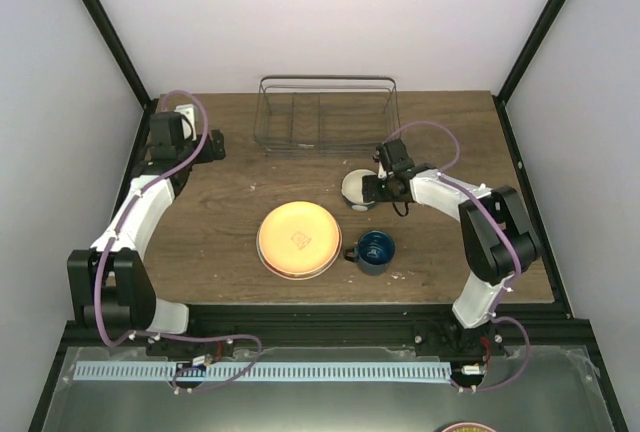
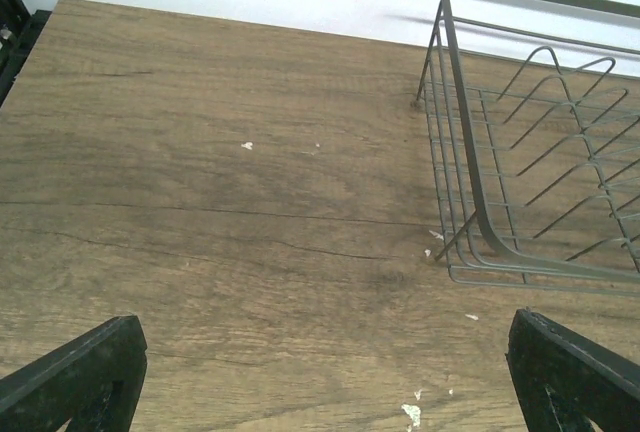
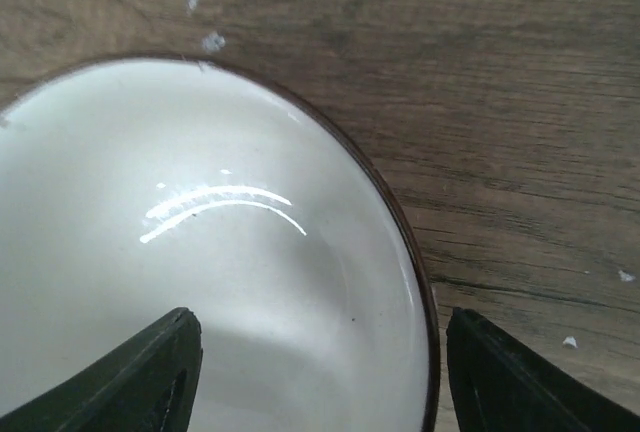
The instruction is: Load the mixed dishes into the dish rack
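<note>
The wire dish rack (image 1: pixel 328 117) stands empty at the table's back centre. Its left end shows in the left wrist view (image 2: pixel 470 182). An orange-yellow plate (image 1: pixel 298 238) lies mid-table, with a pale edge showing beneath it. I cannot make out the mint-green plate. A dark blue mug (image 1: pixel 375 250) stands right of the plate. The small bowl (image 1: pixel 353 190), white inside with a dark rim (image 3: pixel 200 252), sits behind the mug. My right gripper (image 1: pixel 372 188) (image 3: pixel 320 382) is open, one finger over the bowl's inside and one outside its rim. My left gripper (image 1: pixel 213 142) (image 2: pixel 325 382) is open and empty, left of the rack.
The brown wooden table (image 1: pixel 230 202) is enclosed by white walls and black frame posts. Small white flecks mark the wood near the rack's corner (image 2: pixel 412 414).
</note>
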Motion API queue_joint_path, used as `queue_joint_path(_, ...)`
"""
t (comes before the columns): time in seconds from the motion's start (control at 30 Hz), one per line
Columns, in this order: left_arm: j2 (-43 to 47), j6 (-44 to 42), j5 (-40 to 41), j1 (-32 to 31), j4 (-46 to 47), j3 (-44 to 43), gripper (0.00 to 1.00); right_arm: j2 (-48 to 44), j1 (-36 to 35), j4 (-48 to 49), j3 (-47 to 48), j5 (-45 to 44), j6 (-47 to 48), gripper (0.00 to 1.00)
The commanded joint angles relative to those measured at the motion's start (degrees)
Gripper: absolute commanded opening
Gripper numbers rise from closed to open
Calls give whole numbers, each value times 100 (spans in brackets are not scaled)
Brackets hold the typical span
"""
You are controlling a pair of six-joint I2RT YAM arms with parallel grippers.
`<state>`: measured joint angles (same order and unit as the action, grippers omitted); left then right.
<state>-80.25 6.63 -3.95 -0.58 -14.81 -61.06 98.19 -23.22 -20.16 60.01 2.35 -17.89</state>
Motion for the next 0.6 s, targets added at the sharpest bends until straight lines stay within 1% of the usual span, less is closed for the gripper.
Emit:
queue_joint_path(0.0,-29,92,-9,-13,-56,-64,100,201,-51,208,-22,-136,38,66)
queue_joint_path(0.07,-64,123,-39,-12,-60,-66,100,276,-51,298,-61,-208,120,59)
queue_joint_path(0.1,-74,133,-57,-12,-66,-71,100,301,-51,329,-67,-221,165,53)
queue_joint_path(0.23,-87,123,-38,-10,-136,-74,100,382,-51,257,33,-165,321,19)
queue_joint_path(0.33,-92,118,-27,-12,-170,-60,100,280,-51,140,78,-261,356,2)
queue_joint_path(0.47,-96,120,-48,-10,-198,-76,100,-10,-51,-210,128,-682,296,1)
queue_joint_path(0.57,-103,140,-26,-15,-217,-137,100,-293,-51,-754,224,-1360,28,1)
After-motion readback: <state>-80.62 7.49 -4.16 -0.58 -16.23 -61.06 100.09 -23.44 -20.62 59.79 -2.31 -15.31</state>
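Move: The right hand is open over the right-hand rim of the white bowl, whose middle lies about 4 cm to its left, level fore and aft and some 3 cm below. The mug is about 12 cm back, straight behind the hand; the yellow plate some 10 cm back and 15 cm left; the dish rack's middle roughly 15 cm ahead and 9 cm left. From the left hand the bowl lies about 28 cm right, 5 cm back and 18 cm below. The right hand sinks almost straight down, about 2 cm, until its fingers straddle the bowl's right-hand rim, one inside and one outside, and they close from nearly three-quarters open to almost shut, pinching the thin wall. With the rim held, the hand then eases about 1 cm to its right, away from the plate, hardly rising, while the wrist rolls some 5 degrees so that its left side dips. ##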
